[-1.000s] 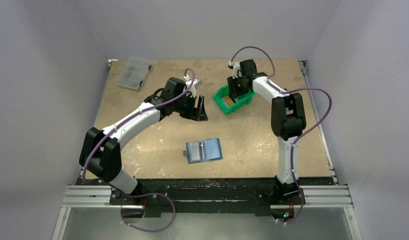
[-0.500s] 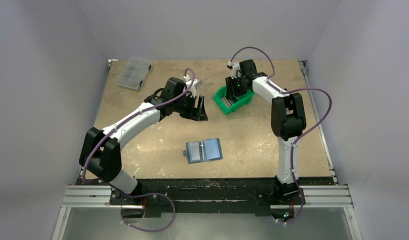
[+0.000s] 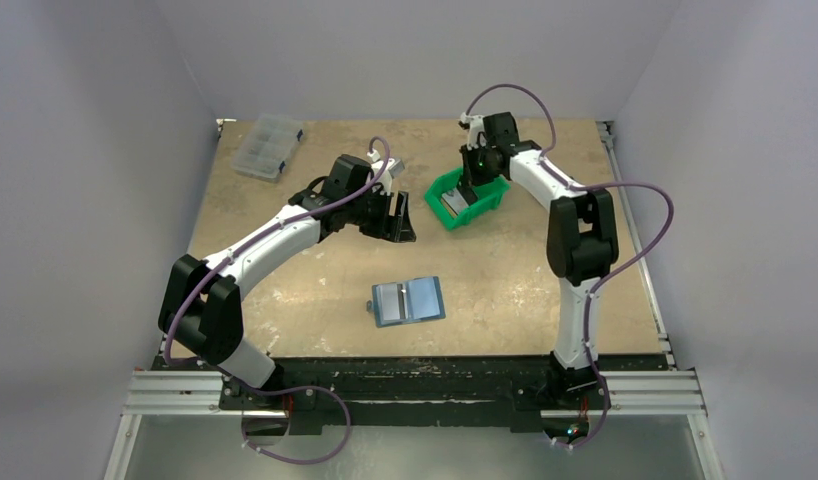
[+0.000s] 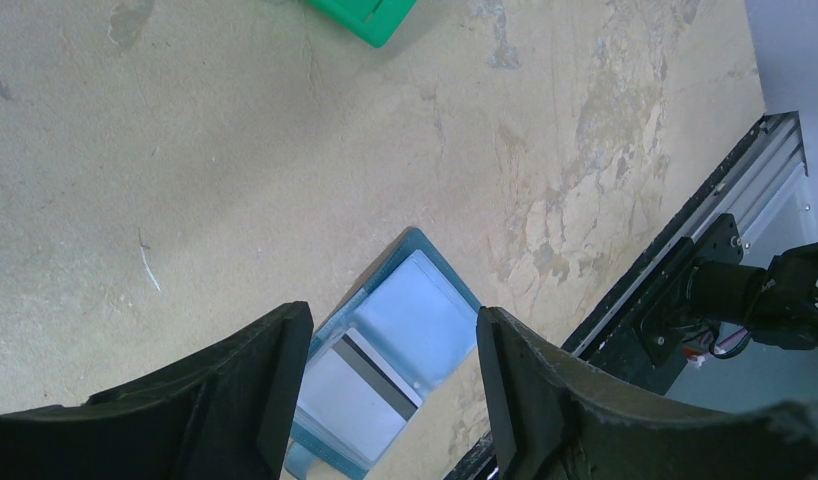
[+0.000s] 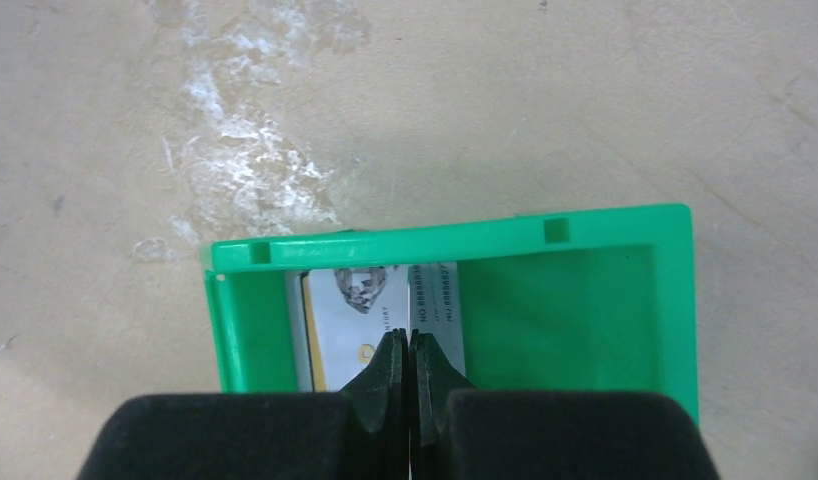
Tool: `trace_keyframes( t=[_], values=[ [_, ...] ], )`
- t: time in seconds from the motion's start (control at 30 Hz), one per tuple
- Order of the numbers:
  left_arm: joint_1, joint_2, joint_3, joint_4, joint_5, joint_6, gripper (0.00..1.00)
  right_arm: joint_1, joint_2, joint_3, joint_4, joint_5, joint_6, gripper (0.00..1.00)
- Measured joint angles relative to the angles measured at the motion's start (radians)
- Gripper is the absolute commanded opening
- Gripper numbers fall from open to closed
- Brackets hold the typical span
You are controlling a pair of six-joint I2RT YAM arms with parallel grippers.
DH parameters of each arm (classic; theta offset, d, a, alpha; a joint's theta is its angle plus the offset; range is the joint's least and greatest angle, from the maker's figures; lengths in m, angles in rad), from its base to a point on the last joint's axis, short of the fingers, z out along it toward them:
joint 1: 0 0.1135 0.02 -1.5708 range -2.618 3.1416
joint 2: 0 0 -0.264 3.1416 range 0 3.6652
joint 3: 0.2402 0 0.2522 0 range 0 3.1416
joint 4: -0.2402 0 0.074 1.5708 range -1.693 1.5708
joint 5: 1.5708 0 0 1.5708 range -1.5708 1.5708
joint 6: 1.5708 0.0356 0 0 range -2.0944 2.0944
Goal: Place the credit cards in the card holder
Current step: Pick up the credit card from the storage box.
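The card holder (image 3: 408, 301) lies open on the table, teal with grey-blue pockets. One credit card (image 4: 357, 388) with a dark stripe sits in its pocket. My left gripper (image 4: 393, 322) hangs open above the table, and the card holder (image 4: 415, 320) shows between its fingers far below. My right gripper (image 5: 407, 345) reaches into the green bin (image 5: 445, 243), shut on a credit card (image 5: 410, 300) that shows edge-on as a thin pale line. More credit cards (image 5: 350, 320) lie flat on the bin floor under it.
The green bin (image 3: 468, 197) stands at the back right of the table. A clear compartment box (image 3: 268, 147) sits at the back left. The metal rail (image 3: 415, 390) runs along the near edge.
My right gripper has closed from partly open and its wrist has lifted a little over the bin. The left arm and the card holder have not moved.
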Motion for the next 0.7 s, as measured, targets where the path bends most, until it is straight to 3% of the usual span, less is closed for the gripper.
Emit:
trace_keyframes(
  t=[0.27,0.4,0.57,0.7],
  values=[
    [0.000,0.000,0.000,0.000,-0.002,0.000,0.66,0.006,-0.044,-0.005,0.004,0.150,0.010,0.00],
    [0.000,0.000,0.000,0.000,-0.009,0.000,0.66,0.010,-0.219,-0.118,0.097,0.196,0.064,0.00],
    [0.000,0.006,-0.003,0.005,-0.008,0.000,0.66,0.014,-0.507,-0.320,0.290,0.149,0.206,0.00],
    [0.005,0.006,-0.016,0.016,0.017,-0.010,0.67,0.019,-0.618,-0.457,0.450,-0.011,0.425,0.00]
  ],
)
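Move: The right hand already has a credit card pinched over the storage box. The open card holder this card is meant for lies about 27 cm back and 12 cm to the left of it, some 8 cm lower. The box's middle is about 2 cm back, 1 cm right and 7 cm below the hand, and the remaining cards are about 2 cm back and 1 cm left. From the idle left hand the holder is roughly 8 cm back, 2 cm right and 15 cm down. With its fingers still shut on the card, the right hand first eases 2 to 3 cm to its right, then lifts quickly by about 20 cm up out of the storage box, drawing back some 6 cm towards its base. As it climbs, the wrist tips the fingers up and rolls the hand's left side upward, some 35 degrees of turn in all, and near the end the hand swings back left by about 4 cm. ##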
